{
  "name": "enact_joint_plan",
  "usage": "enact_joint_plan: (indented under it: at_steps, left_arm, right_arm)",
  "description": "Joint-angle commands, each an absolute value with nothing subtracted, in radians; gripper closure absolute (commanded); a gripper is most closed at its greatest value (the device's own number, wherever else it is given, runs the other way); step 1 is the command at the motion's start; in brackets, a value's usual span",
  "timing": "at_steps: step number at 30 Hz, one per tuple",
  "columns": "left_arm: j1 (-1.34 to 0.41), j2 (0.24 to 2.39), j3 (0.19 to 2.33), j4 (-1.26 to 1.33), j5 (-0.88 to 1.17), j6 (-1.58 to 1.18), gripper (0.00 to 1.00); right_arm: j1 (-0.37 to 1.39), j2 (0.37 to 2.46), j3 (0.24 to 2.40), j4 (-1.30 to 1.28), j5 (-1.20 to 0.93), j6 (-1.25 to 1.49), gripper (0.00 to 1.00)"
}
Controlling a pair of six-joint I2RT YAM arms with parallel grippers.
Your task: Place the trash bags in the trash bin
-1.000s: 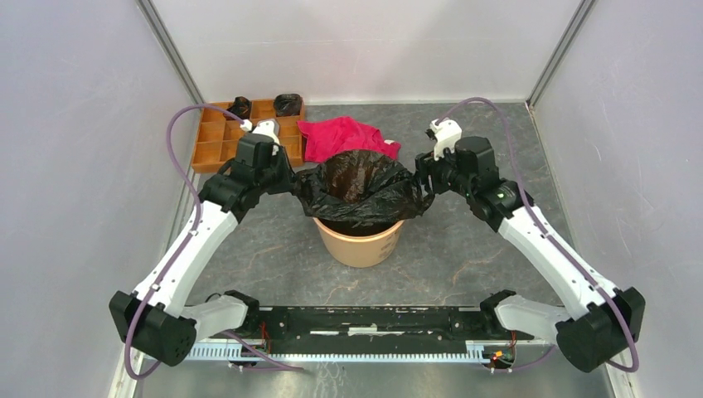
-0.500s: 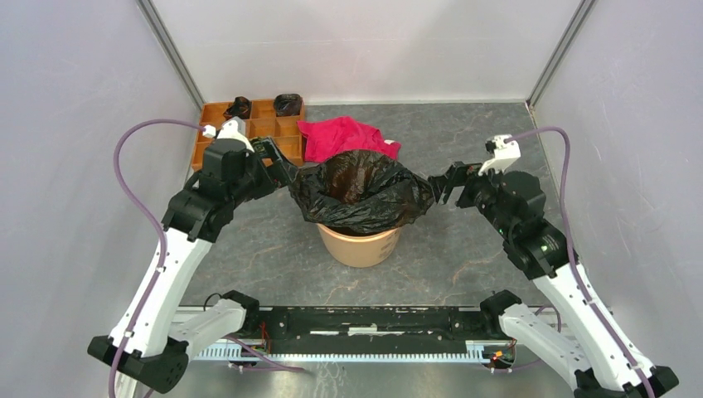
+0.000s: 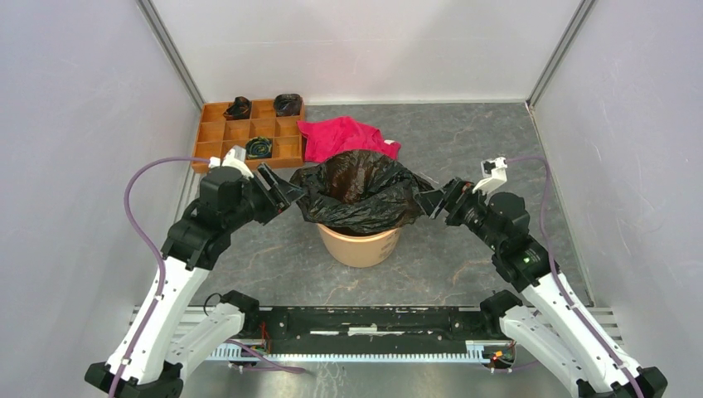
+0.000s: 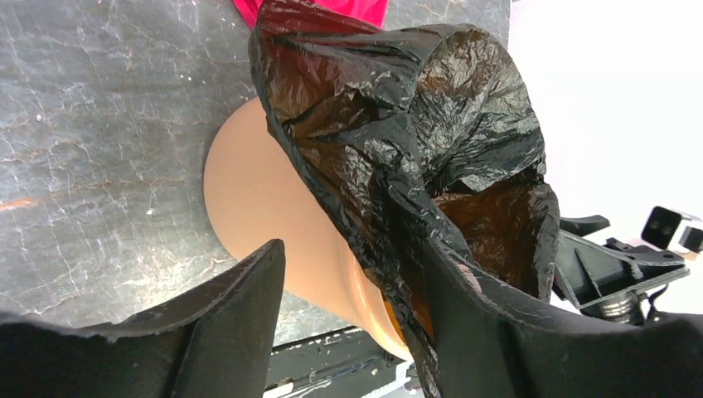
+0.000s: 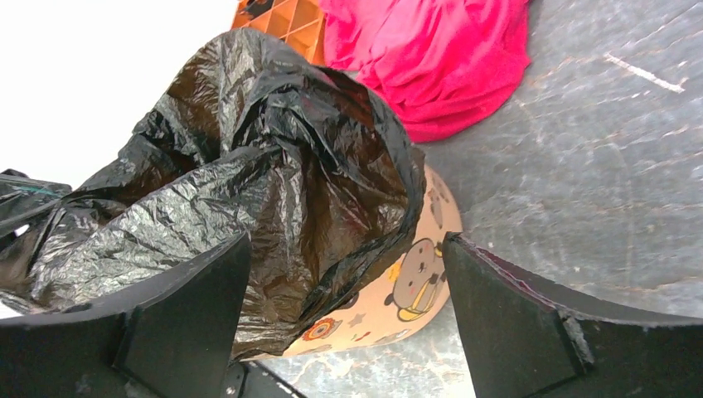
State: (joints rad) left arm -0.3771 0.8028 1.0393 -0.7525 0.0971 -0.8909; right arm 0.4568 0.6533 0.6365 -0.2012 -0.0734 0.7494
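Observation:
The black trash bag [image 3: 361, 189] sits in the light-orange trash bin [image 3: 358, 247], its wrinkled mouth spread wide and draped over the rim. My left gripper [image 3: 288, 189] is at the bag's left edge, open. In the left wrist view the bag film [image 4: 398, 149] lies against the inner side of the right finger, with the bin wall [image 4: 265, 199] between the jaws of that gripper [image 4: 356, 249]. My right gripper [image 3: 428, 204] is at the bag's right edge, open wide. Through its wrist camera, bag [image 5: 249, 166] and bin wall [image 5: 414, 282] show between the fingers of the gripper [image 5: 346, 242], which touch neither.
A red-pink cloth [image 3: 344, 137] lies just behind the bin. An orange compartment tray [image 3: 217, 133] at the back left holds small dark items [image 3: 240, 106]. Grey walls stand close on both sides, and a black rail [image 3: 365, 319] runs along the near edge.
Both grippers have opened and let go of the bag's rim. Both arms drew back outward and toward the near edge, then returned to the bag's edges. The bag stays draped over the bin.

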Motion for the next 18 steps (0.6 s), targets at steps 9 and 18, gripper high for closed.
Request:
enact_joint_plan:
  at_steps: [9,18]
  left_arm:
    - [-0.373,0.728,0.945,-0.683,0.169,-0.946,0.68]
    - [-0.372,0.688,0.883,-0.687,0.231,-0.945,0.93]
  right_arm:
    - [0.455,0.652,0.556,-0.024,-0.191,0.849,0.38]
    - [0.455,0.657,0.569,-0.029,-0.286,0.789,0.78]
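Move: The trash bag stands open in the trash bin between the hands. The left hand's target, the bag's left rim, is about 2 cm back, 2 cm to its right and 3 cm lower; the right hand's, the right rim, is some 3 cm to its left, 1 cm back and 1 cm lower. From the left hand the bin's middle is about 17 cm right, 3 cm ahead and 15 cm below, and the red cloth 16 cm right, 20 cm ahead and 25 cm down. Down and back goes the left hand, about 3.5 cm in all, shutting its wide-open fingers on the bag's left rim. The right hand eases about 2.5 cm left towards the bin with a slight drift back, turning some 10 degrees, and its fingers close most of the way to pinch the bag's right rim. ##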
